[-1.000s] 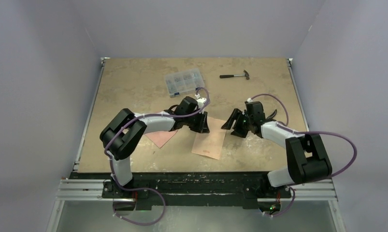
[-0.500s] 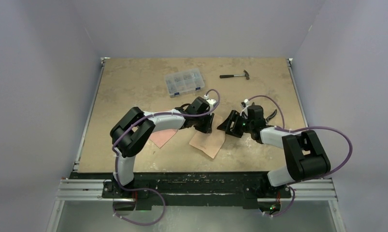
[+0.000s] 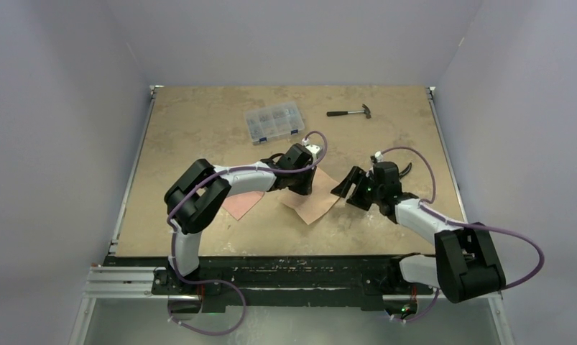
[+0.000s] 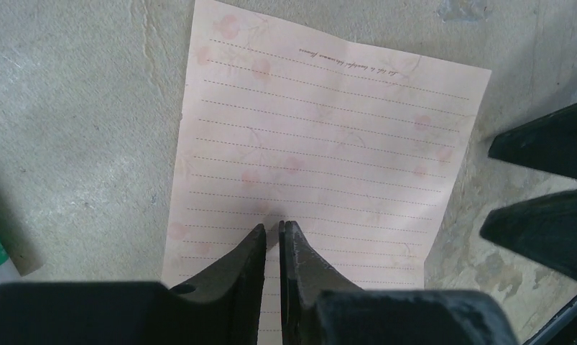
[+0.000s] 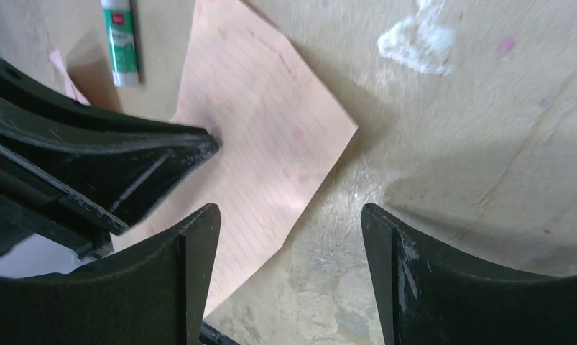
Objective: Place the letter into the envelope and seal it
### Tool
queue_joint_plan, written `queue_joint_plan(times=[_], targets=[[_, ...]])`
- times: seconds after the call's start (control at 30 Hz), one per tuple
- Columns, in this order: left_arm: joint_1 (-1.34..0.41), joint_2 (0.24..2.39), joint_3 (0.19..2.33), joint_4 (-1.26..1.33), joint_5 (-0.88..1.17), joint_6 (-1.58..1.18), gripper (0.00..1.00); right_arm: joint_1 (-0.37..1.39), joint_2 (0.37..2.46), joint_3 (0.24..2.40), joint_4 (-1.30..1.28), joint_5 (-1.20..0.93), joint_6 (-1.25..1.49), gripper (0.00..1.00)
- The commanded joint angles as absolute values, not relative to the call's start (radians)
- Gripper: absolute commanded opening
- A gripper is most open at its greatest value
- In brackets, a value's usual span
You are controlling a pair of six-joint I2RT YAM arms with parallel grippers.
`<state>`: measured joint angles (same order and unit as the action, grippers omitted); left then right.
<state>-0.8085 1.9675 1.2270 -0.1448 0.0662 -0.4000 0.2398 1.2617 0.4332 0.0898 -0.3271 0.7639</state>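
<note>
The letter (image 4: pixel 321 144), a lined peach sheet, lies flat on the table and sits at an angle in the top view (image 3: pixel 315 206). My left gripper (image 4: pixel 272 227) rests its tips on the letter's middle. Its jaws are drawn together to a thin slit, and no paper is raised between them. From above, the left gripper (image 3: pixel 304 188) covers the sheet's left part. My right gripper (image 5: pixel 289 215) is open and empty, hovering over the letter's right edge (image 5: pixel 271 144) and bare table. The envelope (image 3: pixel 241 205) lies left of the letter, mostly hidden under my left arm.
A glue stick (image 5: pixel 120 39) lies beside the letter's far side. A clear compartment box (image 3: pixel 274 121) and a small hammer (image 3: pixel 350 112) sit at the back of the table. The right fingers (image 4: pixel 544 144) show close by at the edge of the left wrist view.
The letter has slid and turned under the left gripper, whose jaws have narrowed. The right gripper came in towards the sheet, then drew back to the right and opened wider.
</note>
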Motion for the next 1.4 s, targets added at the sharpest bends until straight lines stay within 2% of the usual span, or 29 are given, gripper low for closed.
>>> queue_joint_plan(times=[0.0, 0.23, 0.3, 0.43, 0.63, 0.93, 1.03, 1.2, 1.27, 1.37], targets=[[-0.797, 2.045, 1.197, -0.286, -0.041, -0.332, 0.13, 0.230, 1.208, 0.578, -0.039, -0.165, 0.709, 0.74], [-0.796, 1.972, 1.258, -0.277, 0.027, -0.286, 0.17, 0.222, 1.328, 0.706, -0.120, -0.177, 0.657, 0.73], [-0.795, 1.945, 1.269, -0.270, 0.037, -0.279, 0.20, 0.221, 1.362, 0.721, -0.153, -0.161, 0.665, 0.74], [-0.796, 1.911, 1.239, -0.240, 0.054, -0.270, 0.20, 0.219, 1.409, 0.714, -0.165, -0.211, 0.669, 0.74], [-0.795, 1.927, 1.157, -0.208, 0.056, -0.275, 0.15, 0.219, 1.432, 0.629, 0.007, -0.368, 0.718, 0.70], [-0.795, 1.927, 1.143, -0.174, 0.079, -0.297, 0.14, 0.221, 1.529, 0.486, 0.429, -0.449, 0.838, 0.56], [-0.794, 1.906, 1.147, -0.159, 0.094, -0.313, 0.15, 0.221, 1.512, 0.466, 0.533, -0.429, 0.834, 0.45], [-0.750, 1.809, 1.166, -0.114, 0.161, -0.373, 0.18, 0.221, 1.449, 0.505, 0.572, -0.387, 0.801, 0.00], [-0.710, 1.760, 1.191, -0.090, 0.210, -0.414, 0.27, 0.221, 1.404, 0.560, 0.525, -0.362, 0.758, 0.00], [-0.639, 1.680, 1.245, -0.077, 0.270, -0.470, 0.49, 0.220, 1.315, 0.692, 0.398, -0.317, 0.653, 0.00]])
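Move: Out from the right hand, the letter's middle lies about 10 cm left, 2 cm ahead and 3 cm below, its nearest corner only some 3 cm ahead and 2 cm left. The glue stick is about 9 cm ahead and 17 cm left, the envelope some 30 cm left and 3 cm ahead. The left hand already rests on the letter, its middle about 1 cm to the right and 1 cm below; the glue stick lies 7 cm ahead and 6 cm left. Swinging forward and up about 6 cm each, the right hand then drops and draws partly back, slides some 3 cm left at table height and closes on the letter's forward-right edge, finally raising it about 5 cm while pitching up. The left hand, nearly shut on the letter, drifts about 1 cm left, then lifts off some 4 cm and opens partway. ##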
